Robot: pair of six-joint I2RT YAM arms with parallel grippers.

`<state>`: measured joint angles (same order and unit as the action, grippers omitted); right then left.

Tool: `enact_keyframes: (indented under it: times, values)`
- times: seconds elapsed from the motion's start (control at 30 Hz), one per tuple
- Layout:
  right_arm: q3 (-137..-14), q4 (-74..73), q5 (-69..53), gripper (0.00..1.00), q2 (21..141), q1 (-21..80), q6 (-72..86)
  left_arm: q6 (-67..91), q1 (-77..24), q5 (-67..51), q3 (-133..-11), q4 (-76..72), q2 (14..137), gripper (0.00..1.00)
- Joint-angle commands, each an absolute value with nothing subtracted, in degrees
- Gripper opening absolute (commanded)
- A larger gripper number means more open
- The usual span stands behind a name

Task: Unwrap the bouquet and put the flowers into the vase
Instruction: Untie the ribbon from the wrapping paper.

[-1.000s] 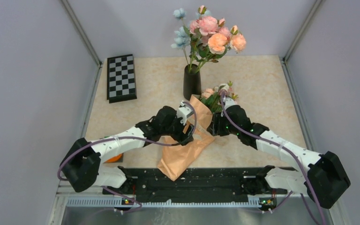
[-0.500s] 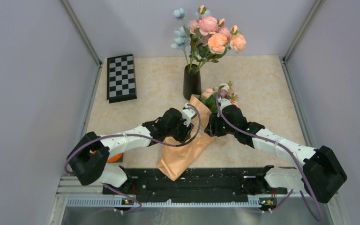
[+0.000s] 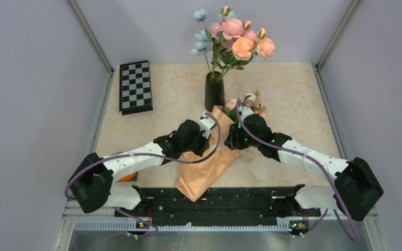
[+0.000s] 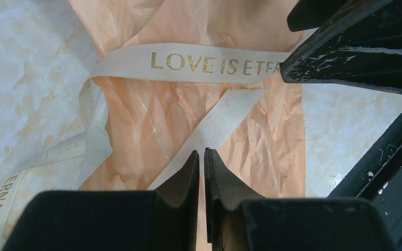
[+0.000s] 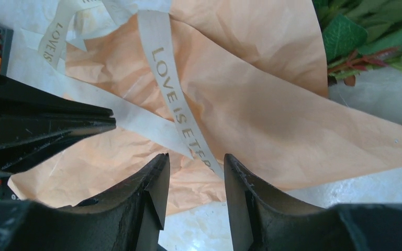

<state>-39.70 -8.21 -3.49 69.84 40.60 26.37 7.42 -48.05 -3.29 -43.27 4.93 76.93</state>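
Note:
The bouquet lies on the table, its peach paper cone (image 3: 209, 167) pointing toward me and its flowers (image 3: 245, 103) at the far end beside the black vase (image 3: 214, 94). A cream ribbon (image 4: 209, 61) printed "LOVE IS ETERNAL" crosses the paper. My left gripper (image 4: 202, 152) is over the cone. Its jaws are shut to a thin slit on the ribbon's loose tail (image 4: 225, 117). My right gripper (image 5: 195, 159) faces it from the other side, open, with the ribbon band (image 5: 170, 89) running down into the gap. Green leaves (image 5: 356, 36) show at the cone's mouth.
The vase holds a tall bunch of pink, orange and pale-blue flowers (image 3: 235, 39). A folded chessboard (image 3: 135, 86) lies at the back left. An orange object (image 3: 127, 177) sits under my left arm. Grey walls close in both sides.
My left gripper's jaws have closed from wide open to a thin slit at the ribbon tail. The right arm has edged left toward the cone.

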Motion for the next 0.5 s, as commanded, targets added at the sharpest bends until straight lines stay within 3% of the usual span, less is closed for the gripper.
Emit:
enact_keyframes:
  times: [0.0,0.07,0.23,0.47]
  values:
    - [-44.1,-5.3,-4.0,0.44,71.8,41.9,24.8,8.6,-48.2,-2.8,-41.9,2.4,74.3,0.13]
    - [-45.0,-4.9,-4.0,0.44,72.9,42.1,24.6,8.8,-48.2,-3.5,-41.7,2.2,74.6,0.30]
    - [-47.2,-3.3,-4.5,0.45,76.1,42.5,24.2,10.0,-48.2,-5.5,-40.9,0.5,76.3,0.51]
    - [-51.6,-2.4,-4.7,0.46,81.9,43.2,22.4,10.4,-48.2,-4.5,-40.9,-1.7,77.8,0.54]
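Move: The plain strand of ribbon lies on the paper about 2 cm ahead, 1 cm right and 3 cm below my left hand; the printed strand lies some 5 cm ahead, 5 cm right and 4 cm down. From my right hand, the printed strand's middle is about 4 cm ahead, 4 cm left and 5 cm down; the flowers' heads lie roughly 14 cm ahead and 5 cm right, the vase 15 cm ahead and 6 cm left. I part the nearly shut fingers of my left hand to about half open over the plain strand, letting them sink about 1 cm while the hand otherwise barely shifts. Meanwhile I carry my right hand some 4 cm left and forward, at nearly the same height, over the paper towards the printed strand, its fingers staying half open and the wrist swinging slightly counter-clockwise. ##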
